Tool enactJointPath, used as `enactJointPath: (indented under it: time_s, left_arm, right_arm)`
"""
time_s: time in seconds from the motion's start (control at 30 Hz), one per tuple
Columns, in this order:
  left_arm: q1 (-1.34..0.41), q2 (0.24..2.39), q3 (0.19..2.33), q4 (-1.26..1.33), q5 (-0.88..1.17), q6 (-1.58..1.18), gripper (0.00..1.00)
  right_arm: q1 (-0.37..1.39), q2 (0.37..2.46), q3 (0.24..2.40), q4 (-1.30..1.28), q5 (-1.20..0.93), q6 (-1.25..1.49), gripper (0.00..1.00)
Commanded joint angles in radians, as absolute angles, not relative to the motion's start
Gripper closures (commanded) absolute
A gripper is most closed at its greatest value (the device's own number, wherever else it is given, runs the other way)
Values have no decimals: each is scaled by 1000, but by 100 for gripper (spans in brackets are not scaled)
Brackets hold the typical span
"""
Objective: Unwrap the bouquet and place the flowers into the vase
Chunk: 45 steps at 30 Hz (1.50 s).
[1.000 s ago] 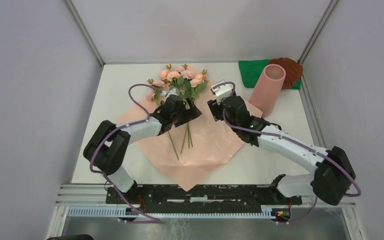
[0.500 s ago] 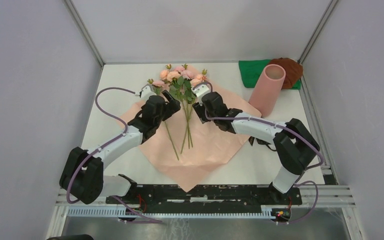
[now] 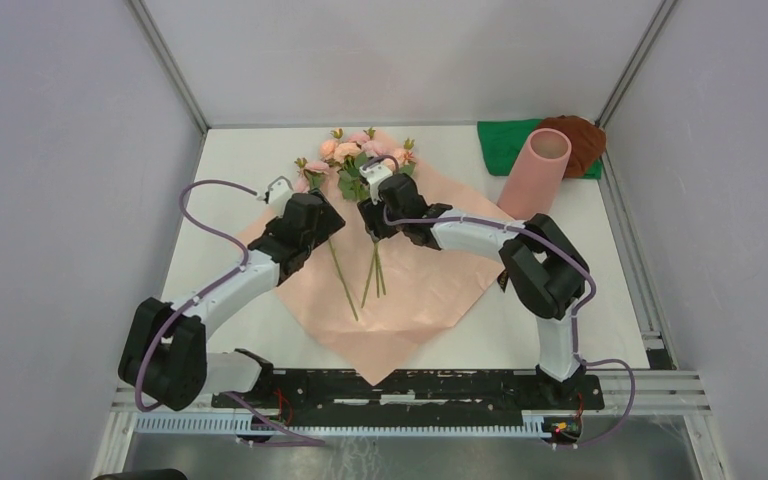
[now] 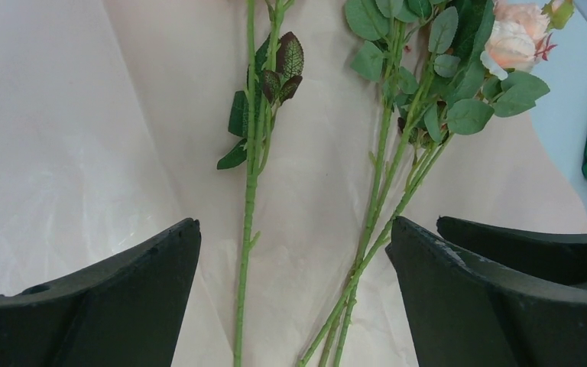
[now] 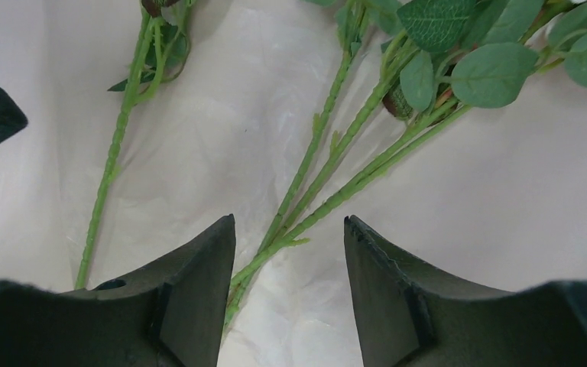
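Note:
The bouquet lies open, its pink wrapping paper (image 3: 415,290) spread flat on the table. On it rest the flowers (image 3: 360,155), pink and peach blooms at the far end and thin green stems (image 3: 372,275) running toward me. My left gripper (image 3: 326,222) hovers open; in the left wrist view a single stem (image 4: 249,200) lies between its fingers and the bunched stems (image 4: 377,222) lie by the right one. My right gripper (image 3: 376,214) is open too, narrower, above the bunched stems (image 5: 317,206). The salmon-pink vase (image 3: 535,172) stands at the right, off the paper.
A green cloth (image 3: 505,145) and a brown bundle (image 3: 582,142) lie behind the vase at the back right. Grey walls close in the table on three sides. In the left wrist view, the right gripper's finger (image 4: 535,248) shows close by.
My right arm has swung left from near the vase to above the bunched stems, its jaws narrowing. My left gripper has shifted left off the bunch toward the single stem.

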State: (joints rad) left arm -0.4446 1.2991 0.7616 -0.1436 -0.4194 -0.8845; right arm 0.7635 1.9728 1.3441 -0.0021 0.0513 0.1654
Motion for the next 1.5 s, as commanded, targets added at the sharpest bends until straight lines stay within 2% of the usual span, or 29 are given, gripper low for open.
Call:
enactJointPath:
  time_s: [0.0, 0.03, 0.1, 0.33, 0.57, 0.77, 0.9, 0.97, 1.07, 1.13, 1.2, 1.23, 1.47]
  left_arm:
    - [-442, 1303, 758, -117, -407, -916, 0]
    - [-442, 1321, 761, -111, -404, -922, 2]
    - [-442, 1374, 778, -107, -399, -941, 14]
    - [-443, 1552, 918, -244, -473, -998, 24]
    - [-442, 1683, 991, -279, -465, -1024, 43]
    - [-441, 1745, 1010, -316, -469, -1048, 43]
    - [-440, 1729, 993, -316, -496, -1054, 34]
    - [-439, 1729, 995, -319, -503, -1046, 34]
    - [-436, 1742, 998, -311, -491, -1035, 50]
    - [-436, 1758, 997, -287, -468, -1015, 76]
    - [-436, 1770, 996, -274, -451, -1008, 92]
    - [-436, 1773, 993, -262, -442, -1000, 97]
    - [-443, 1673, 949, -190, -459, -928, 98]
  right_arm:
    - [760, 1991, 1391, 18, 21, 198, 39]
    - [760, 1991, 1390, 18, 20, 200, 40]
    - [761, 1974, 1375, 24, 19, 201, 39]
    - [758, 1781, 1232, 53, 67, 181, 39]
    - [758, 1539, 1079, 58, 139, 152, 39]
    - [759, 1436, 1067, 19, 196, 112, 38]
    - [756, 1420, 1059, 14, 210, 104, 38]
    - [758, 1419, 1051, 18, 210, 104, 38]
    - [758, 1420, 1043, 23, 206, 108, 38]
    - [757, 1417, 1040, 21, 206, 107, 38]
    - [756, 1413, 1038, 20, 210, 108, 38]
    - [756, 1411, 1037, 20, 211, 106, 38]
    - [755, 1458, 1030, 13, 232, 87, 38]
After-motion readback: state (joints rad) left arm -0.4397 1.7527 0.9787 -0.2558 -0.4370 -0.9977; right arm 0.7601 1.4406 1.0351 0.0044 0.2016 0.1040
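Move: The lone flower stem runs roughly fore and aft below the left hand. Its middle, just under its leaves, is about 2 cm ahead, 1 cm left and 10 cm down. Its pink heads lie some 17 cm farther out and 4 cm farther left. The crossed stems of the main bunch lie around 8 cm right of the lone stem and 4 cm farther out. From the right hand the lone stem is about 9 cm left, 1 cm back and 6 cm lower. Onto the lone stem comes the left gripper, sinking about 10 cm and easing slightly forward while its fingers tip some 15 to 20 degrees further down. The fingers narrow partway on the descent, then, once low, shut fully and pinch the stem just below the leaves. The right hand, its fingers still open, dips a little, then lifts about 12 cm and draws off to its right and slightly back, clear of the bunch. ##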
